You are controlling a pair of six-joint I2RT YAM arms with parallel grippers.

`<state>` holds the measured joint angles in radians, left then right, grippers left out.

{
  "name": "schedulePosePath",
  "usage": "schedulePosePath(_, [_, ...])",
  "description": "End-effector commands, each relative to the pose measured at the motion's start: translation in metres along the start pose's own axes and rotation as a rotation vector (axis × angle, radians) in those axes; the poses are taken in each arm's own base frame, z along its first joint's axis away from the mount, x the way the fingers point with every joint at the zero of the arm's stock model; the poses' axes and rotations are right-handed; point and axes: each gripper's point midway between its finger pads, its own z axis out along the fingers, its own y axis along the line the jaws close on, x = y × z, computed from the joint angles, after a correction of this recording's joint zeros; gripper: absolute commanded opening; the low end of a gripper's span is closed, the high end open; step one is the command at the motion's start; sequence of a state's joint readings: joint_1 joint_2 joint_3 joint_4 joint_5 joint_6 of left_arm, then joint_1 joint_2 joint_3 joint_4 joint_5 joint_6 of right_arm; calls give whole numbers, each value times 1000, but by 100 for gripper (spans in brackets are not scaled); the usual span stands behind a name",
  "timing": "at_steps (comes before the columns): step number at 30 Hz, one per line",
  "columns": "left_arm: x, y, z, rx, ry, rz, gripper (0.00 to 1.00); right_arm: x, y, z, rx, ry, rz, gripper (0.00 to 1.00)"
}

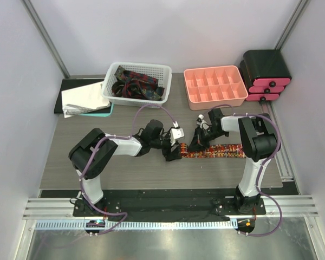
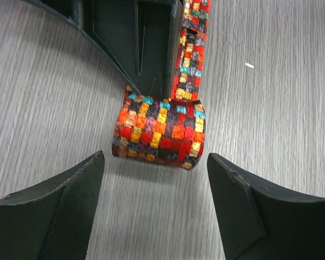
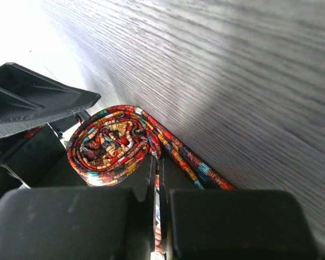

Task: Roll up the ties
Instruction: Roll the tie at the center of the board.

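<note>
One tie with a red, orange and teal check lies on the table [image 1: 86,162]. Its flat length [image 1: 222,152] runs right, and its left end is wound into a roll [image 2: 158,132] [image 3: 111,146]. My left gripper [image 1: 171,154] [image 2: 156,172] is open, a finger on each side just short of the roll and not touching it. My right gripper [image 1: 197,143] [image 3: 155,165] is shut on the tie right beside the roll, with a sliver of fabric showing between its fingers [image 3: 135,179]. In the left wrist view those black right fingers [image 2: 151,49] stand behind the roll.
A white basket [image 1: 138,66] at the back holds several more dark patterned ties [image 1: 132,86]. A pink compartment tray [image 1: 214,86] sits to its right, and a black and pink drawer unit [image 1: 266,76] stands at the far right. White cloth on a dark mat [image 1: 82,98] lies back left.
</note>
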<state>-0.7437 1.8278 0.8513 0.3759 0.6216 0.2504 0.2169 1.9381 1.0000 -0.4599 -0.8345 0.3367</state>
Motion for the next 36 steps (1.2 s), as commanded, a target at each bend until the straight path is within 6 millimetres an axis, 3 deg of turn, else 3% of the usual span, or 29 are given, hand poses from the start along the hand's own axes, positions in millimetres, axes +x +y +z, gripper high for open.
schedulePosePath(1, [-32, 9, 8, 13, -94, 44, 74, 4, -53, 20, 228, 1, -17, 1])
schedulePosePath(9, [-34, 2, 19, 53, -101, 39, 63, -4, -40, 35, 172, -29, -19, 1])
schedulePosePath(15, [-14, -7, 21, 77, -53, 9, 50, -8, -37, 41, 150, -55, 3, 1])
schedulePosePath(20, [2, -10, 26, 38, 51, 12, 36, -9, -22, 45, 115, -73, -8, 1])
schedulePosePath(21, [19, -12, 25, 40, 121, 4, 33, -9, -19, 44, 108, -74, -11, 1])
schedulePosePath(25, [50, -10, 19, 18, 277, 2, 21, -10, -5, 32, 102, -75, -52, 6])
schedulePosePath(33, [87, -12, 4, -5, 470, 2, 15, -8, 18, -7, 113, -43, -154, 26])
schedulePosePath(36, [102, -10, 1, -23, 521, -6, 13, -8, 20, -20, 113, -37, -142, 29])
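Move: The tie's rolled-up end stands between the grippers: about 4 cm right of the left gripper's hand point, level with it fore and aft and roughly 2 cm lower; from the right gripper it is about 3 cm left and 1 cm up. The unrolled strip's middle lies some 15 cm right of the left gripper, 7 cm right of the right one, and 1 cm back. The pink organizer is about 26 cm ahead and 16 cm right of the left gripper. Keep the right gripper's shut fingertips against the roll's right side and push it about 3 cm left along the table. Bring the open left gripper in to meet it, 1.5 cm right, then down as much, tipping its fingers some 10 degrees steeper and closing them to pinch the roll's two ends. Then back the right fingers off right and up about 1 cm each, starting to open them. ##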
